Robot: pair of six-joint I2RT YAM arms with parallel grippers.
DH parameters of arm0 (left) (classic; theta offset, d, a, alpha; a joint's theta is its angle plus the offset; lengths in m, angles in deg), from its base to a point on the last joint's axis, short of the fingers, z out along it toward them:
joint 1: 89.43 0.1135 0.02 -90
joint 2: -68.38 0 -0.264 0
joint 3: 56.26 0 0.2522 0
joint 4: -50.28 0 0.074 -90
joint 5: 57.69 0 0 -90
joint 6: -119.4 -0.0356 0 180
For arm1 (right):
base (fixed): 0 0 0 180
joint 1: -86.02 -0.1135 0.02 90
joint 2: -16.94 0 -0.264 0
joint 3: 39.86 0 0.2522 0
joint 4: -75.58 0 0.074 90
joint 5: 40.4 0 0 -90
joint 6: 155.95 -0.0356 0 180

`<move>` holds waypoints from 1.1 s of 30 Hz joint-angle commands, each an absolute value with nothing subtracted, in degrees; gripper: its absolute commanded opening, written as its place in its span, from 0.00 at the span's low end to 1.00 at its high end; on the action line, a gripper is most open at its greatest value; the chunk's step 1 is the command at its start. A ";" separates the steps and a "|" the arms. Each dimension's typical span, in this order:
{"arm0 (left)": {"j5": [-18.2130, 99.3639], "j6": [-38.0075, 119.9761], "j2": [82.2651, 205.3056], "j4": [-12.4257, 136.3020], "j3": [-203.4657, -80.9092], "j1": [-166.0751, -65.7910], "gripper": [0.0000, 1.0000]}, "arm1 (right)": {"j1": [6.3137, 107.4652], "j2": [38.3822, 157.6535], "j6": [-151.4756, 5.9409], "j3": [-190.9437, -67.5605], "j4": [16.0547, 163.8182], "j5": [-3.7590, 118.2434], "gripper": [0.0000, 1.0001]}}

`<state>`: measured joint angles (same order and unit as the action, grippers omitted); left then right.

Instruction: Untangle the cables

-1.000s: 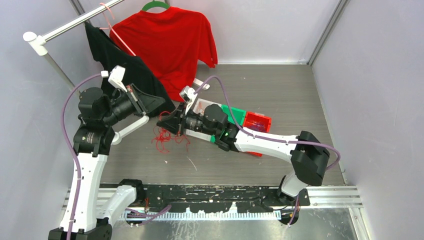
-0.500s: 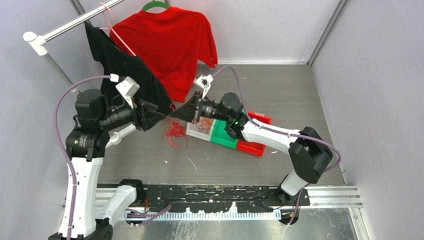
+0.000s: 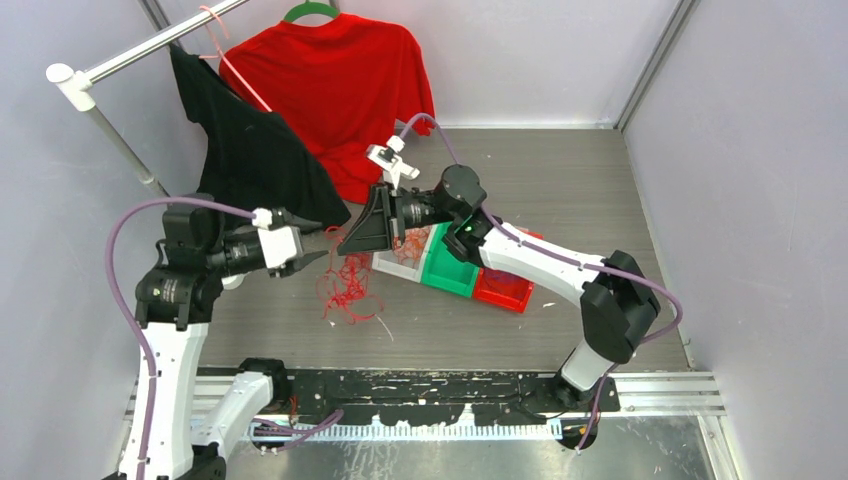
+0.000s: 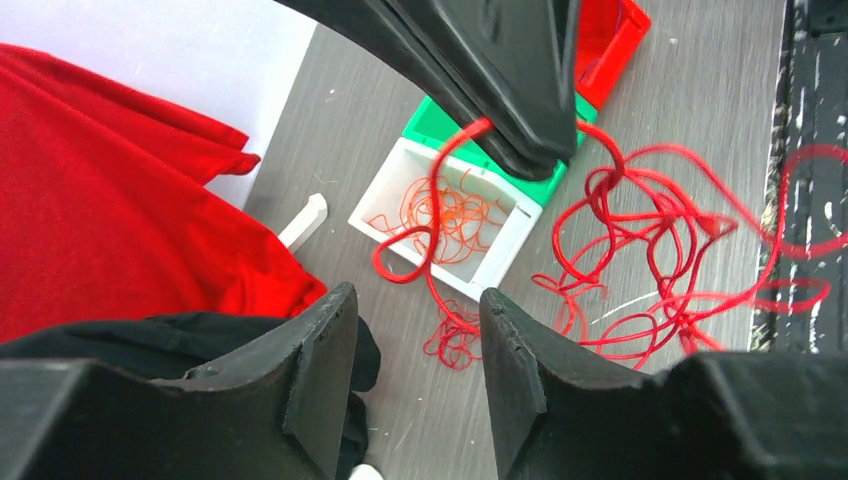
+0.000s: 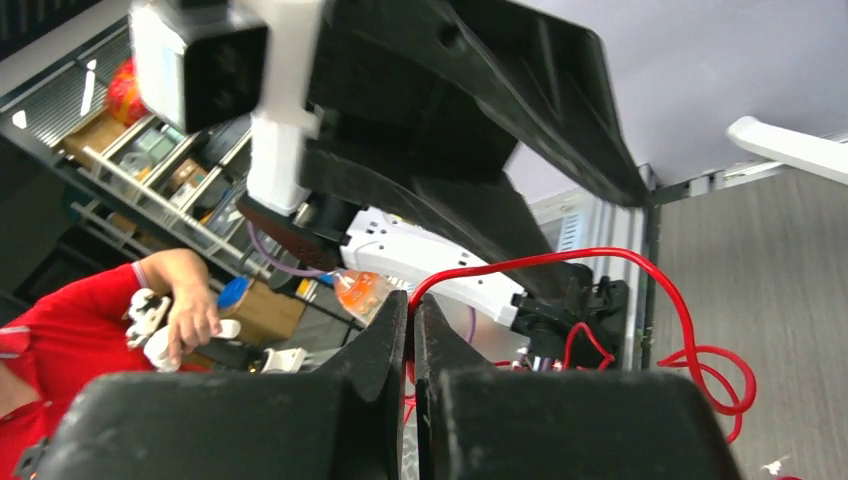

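Observation:
A loose tangle of red cables (image 3: 345, 290) trails down onto the grey table, apart from the left gripper. My right gripper (image 3: 347, 248) is shut on one red strand, which shows pinched between its jaws (image 5: 410, 300) and again in the left wrist view (image 4: 480, 128). From there the red cables (image 4: 650, 250) hang in wide loops. My left gripper (image 3: 322, 256) faces it from the left, open, with nothing between its fingers (image 4: 320, 370). Orange cables (image 4: 455, 215) lie in a white bin (image 4: 500, 262).
The white bin (image 3: 385, 262), a green bin (image 3: 450, 272) and a red bin (image 3: 505, 290) stand in a row under the right arm. A red shirt (image 3: 340, 90) and a black garment (image 3: 255, 150) hang from a rail (image 3: 120, 60) at the back left.
My left gripper has opened and moved toward the front and lower. The right gripper has lifted its red strand, and the tangle has spread out below it.

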<state>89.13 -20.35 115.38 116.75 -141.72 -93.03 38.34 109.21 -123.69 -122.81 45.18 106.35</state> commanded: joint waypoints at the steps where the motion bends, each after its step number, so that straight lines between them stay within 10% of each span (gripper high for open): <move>1: 93.04 -26.72 111.85 108.89 -136.42 -93.58 0.49 | 37.11 111.18 -127.95 -128.51 42.91 111.80 0.01; 12: 91.93 -22.81 109.05 102.39 -133.12 -95.93 0.48 | 35.70 113.98 -126.69 -131.64 46.33 111.78 0.01; 17: 91.04 -24.50 108.20 102.43 -131.49 -96.07 0.30 | 35.67 114.27 -124.84 -132.14 48.49 110.11 0.02; 21: 86.25 -24.08 107.62 95.42 -129.02 -96.20 0.00 | 35.65 114.41 -124.29 -131.57 49.11 107.86 0.13; 33: 66.29 -22.27 109.62 78.63 -127.35 -103.84 0.00 | 34.17 116.43 -116.87 -128.74 50.00 88.32 0.42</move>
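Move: Hanging about 3 cm to the right of the left hand's fingertips, roughly level with them, is a strand of the red cable. It lies some 3 cm ahead of the right hand, 1 cm left and 2 cm below it. From the left hand, the red tangle dangles about 6 cm back, 3 cm right and 12 cm below; the white bin sits roughly 6 cm ahead, 12 cm right and 30 cm down. Carrying its pinched red cable about 2 cm left and 2 cm back, the right hand brings the strand to the left hand, which eases slightly right and down and shuts on it. The left hand then draws the strand about 5 cm forward and a little up, its wrist rolling some 25 degrees in all, while the right fingers open and follow forward and left, sinking slightly and turning clockwise. ##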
